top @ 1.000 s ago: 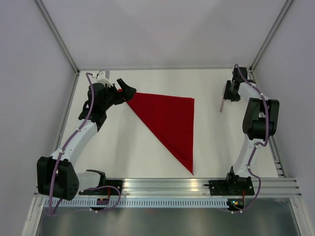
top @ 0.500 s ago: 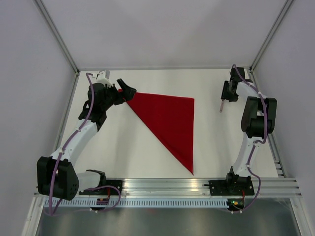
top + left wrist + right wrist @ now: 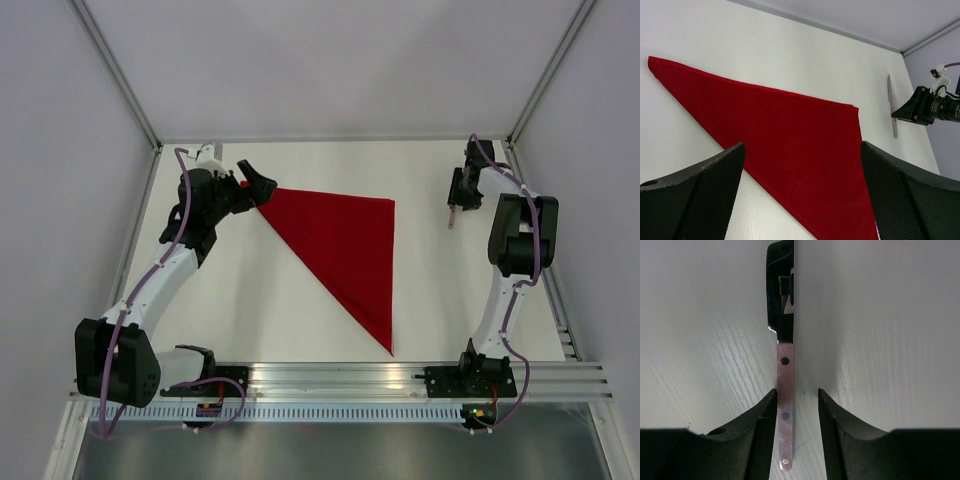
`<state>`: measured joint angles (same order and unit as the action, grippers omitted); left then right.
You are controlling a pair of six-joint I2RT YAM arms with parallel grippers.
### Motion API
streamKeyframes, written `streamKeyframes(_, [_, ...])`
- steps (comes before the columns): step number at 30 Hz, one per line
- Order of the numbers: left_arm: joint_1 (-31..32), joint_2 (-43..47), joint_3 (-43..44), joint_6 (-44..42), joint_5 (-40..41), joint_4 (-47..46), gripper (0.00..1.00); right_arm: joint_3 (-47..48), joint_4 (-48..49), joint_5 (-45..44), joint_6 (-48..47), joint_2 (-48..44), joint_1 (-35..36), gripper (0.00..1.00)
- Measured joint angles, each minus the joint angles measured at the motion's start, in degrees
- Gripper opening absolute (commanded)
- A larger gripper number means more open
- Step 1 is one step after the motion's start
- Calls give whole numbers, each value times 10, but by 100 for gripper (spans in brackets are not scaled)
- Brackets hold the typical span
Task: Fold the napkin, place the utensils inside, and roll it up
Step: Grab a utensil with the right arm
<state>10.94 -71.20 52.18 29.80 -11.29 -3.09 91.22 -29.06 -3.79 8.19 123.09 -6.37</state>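
The red napkin (image 3: 345,245) lies flat on the white table, folded into a triangle; the left wrist view shows it spread below the fingers (image 3: 790,145). My left gripper (image 3: 258,187) hovers at its far left corner, wide open and holding nothing (image 3: 802,145). At the back right lies a knife (image 3: 452,217) with a pinkish riveted handle (image 3: 785,390) and a dark-reflecting blade. My right gripper (image 3: 456,195) is over it, partly open (image 3: 797,392). Its jaws straddle the handle: the left finger sits against it and a gap remains on the right side. No other utensils are in view.
Grey enclosure walls and metal frame posts border the table at the back and sides. The aluminium rail (image 3: 340,378) with both arm bases runs along the near edge. White tabletop (image 3: 240,300) surrounds the napkin.
The right arm's gripper has come down slightly toward the knife. The left arm and the napkin have not moved.
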Motion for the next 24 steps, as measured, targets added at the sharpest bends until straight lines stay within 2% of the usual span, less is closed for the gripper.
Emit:
streamKeyframes(1, [0, 0, 0, 0, 0, 0, 100, 0, 1, -1, -1, 0, 1, 42])
streamKeyframes(5, [0, 0, 0, 0, 0, 0, 100, 0, 7, -1, -6, 1, 2, 27])
streamKeyframes(7, [0, 0, 0, 0, 0, 0, 100, -4, 16, -1, -12, 1, 2, 16])
streamKeyframes(8, [0, -1, 0, 0, 0, 0, 100, -7, 20, 0, -13, 1, 2, 7])
streamKeyframes(10, [0, -1, 0, 0, 0, 0, 100, -12, 31, -1, -18, -1, 3, 1])
streamKeyframes(15, [0, -1, 6, 0, 2, 9, 100, -42, 57, 2, -40, -19, 3, 1])
streamKeyframes(24, [-10, 0, 62, 0, 7, 34, 100, -75, 8, 19, -96, -92, 33, 0])
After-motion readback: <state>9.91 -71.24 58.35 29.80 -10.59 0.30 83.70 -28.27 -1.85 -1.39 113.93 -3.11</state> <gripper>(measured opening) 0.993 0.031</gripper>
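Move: The knife lies just left of the right hand, between its half-open fingers. Its handle is already there at table height, and its middle is about 4 cm ahead and 1 cm left. The folded napkin's middle is roughly 33 cm left of that hand and 9 cm back. From the left hand, the knife is some 13 cm ahead, 50 cm to the right and 23 cm below. Right fingers pinch the knife handle, then lift about 3 cm, drifting left and back; left hand rises some 4 cm. ##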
